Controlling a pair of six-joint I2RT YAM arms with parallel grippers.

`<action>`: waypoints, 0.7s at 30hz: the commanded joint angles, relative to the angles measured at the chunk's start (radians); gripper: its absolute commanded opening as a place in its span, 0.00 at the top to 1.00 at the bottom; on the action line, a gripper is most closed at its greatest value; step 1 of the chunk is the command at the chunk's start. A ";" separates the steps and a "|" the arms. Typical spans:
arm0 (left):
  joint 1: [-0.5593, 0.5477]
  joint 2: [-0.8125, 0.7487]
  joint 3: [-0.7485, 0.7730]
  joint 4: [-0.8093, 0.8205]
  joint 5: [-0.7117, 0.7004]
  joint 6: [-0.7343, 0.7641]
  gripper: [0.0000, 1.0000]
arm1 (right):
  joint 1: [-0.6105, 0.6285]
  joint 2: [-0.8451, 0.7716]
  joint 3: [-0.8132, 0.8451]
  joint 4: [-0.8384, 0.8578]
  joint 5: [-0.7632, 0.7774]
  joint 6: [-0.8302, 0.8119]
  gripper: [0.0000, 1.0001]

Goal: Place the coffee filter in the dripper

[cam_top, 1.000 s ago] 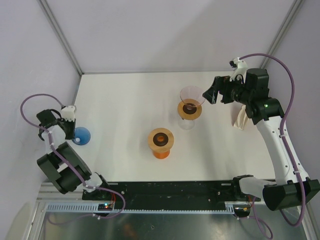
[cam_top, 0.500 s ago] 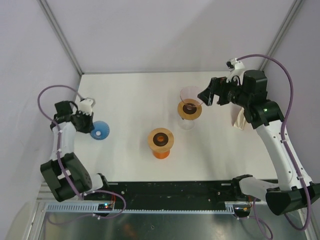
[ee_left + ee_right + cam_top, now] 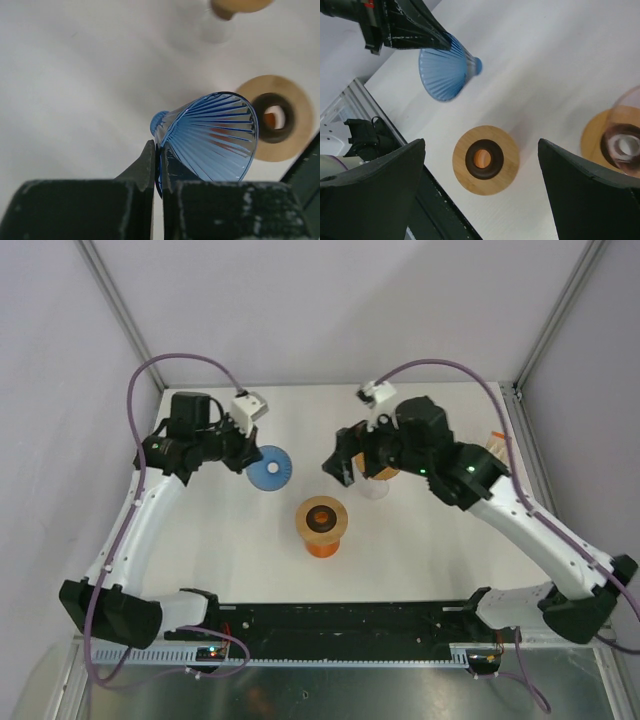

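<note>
My left gripper point(image 3: 245, 458) is shut on the rim of a blue ribbed dripper point(image 3: 268, 467), which it holds tilted above the table, left of centre. In the left wrist view the fingers point(image 3: 148, 165) pinch the cone's point(image 3: 215, 135) wall. My right gripper point(image 3: 345, 460) hangs open and empty over the middle, above the orange stand; its view shows the blue dripper point(image 3: 445, 72) to the upper left. The coffee filter is mostly hidden behind my right arm; only a pale scrap point(image 3: 494, 447) shows at the table's right edge.
An orange stand with a wooden ring top point(image 3: 321, 525) stands at centre front, also seen below my right gripper point(image 3: 486, 160). A clear pinkish dripper on a wooden ring point(image 3: 620, 145) stands just behind it, partly under my right arm point(image 3: 378, 483).
My left arm has swung from the far left towards the middle, carrying the blue dripper. My right arm has swung left from the right side, over the clear dripper.
</note>
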 commanded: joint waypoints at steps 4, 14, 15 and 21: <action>-0.213 0.063 0.134 -0.107 0.083 -0.133 1.00 | 0.123 0.190 0.135 -0.101 0.157 0.009 0.04; -0.247 0.092 0.177 -0.111 0.124 -0.190 1.00 | 0.137 0.323 0.158 -0.064 0.149 0.016 0.43; -0.247 0.091 0.181 -0.110 0.124 -0.195 1.00 | 0.135 0.337 0.165 -0.069 0.149 0.016 0.46; -0.247 0.087 0.186 -0.111 0.132 -0.206 1.00 | 0.125 0.373 0.174 -0.074 0.121 0.017 0.72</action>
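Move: The left hand still holds the blue dripper by its rim. The wooden ring on the orange cup, where it seems bound, lies about 20 cm to that hand's right, 10 cm back and 13 cm below. From the open right hand the blue dripper is about 21 cm to the left, 6 cm ahead and 11 cm lower; the ring is 6 cm left, 3 cm back, 23 cm below; the pink dripper is 13 cm right, 16 cm ahead, 20 cm below. The right hand brings its fingers astride the free side of the blue dripper's rim, sinking about 10 cm and going some 7 cm left as its fingers dip and close from wide open to under half. Keeping its pinch, the left hand carries the dripper about 8 cm right and 4 to 5 cm back towards the ring, tipping further down, then holds it steady while the right fingers narrow round the rim. ##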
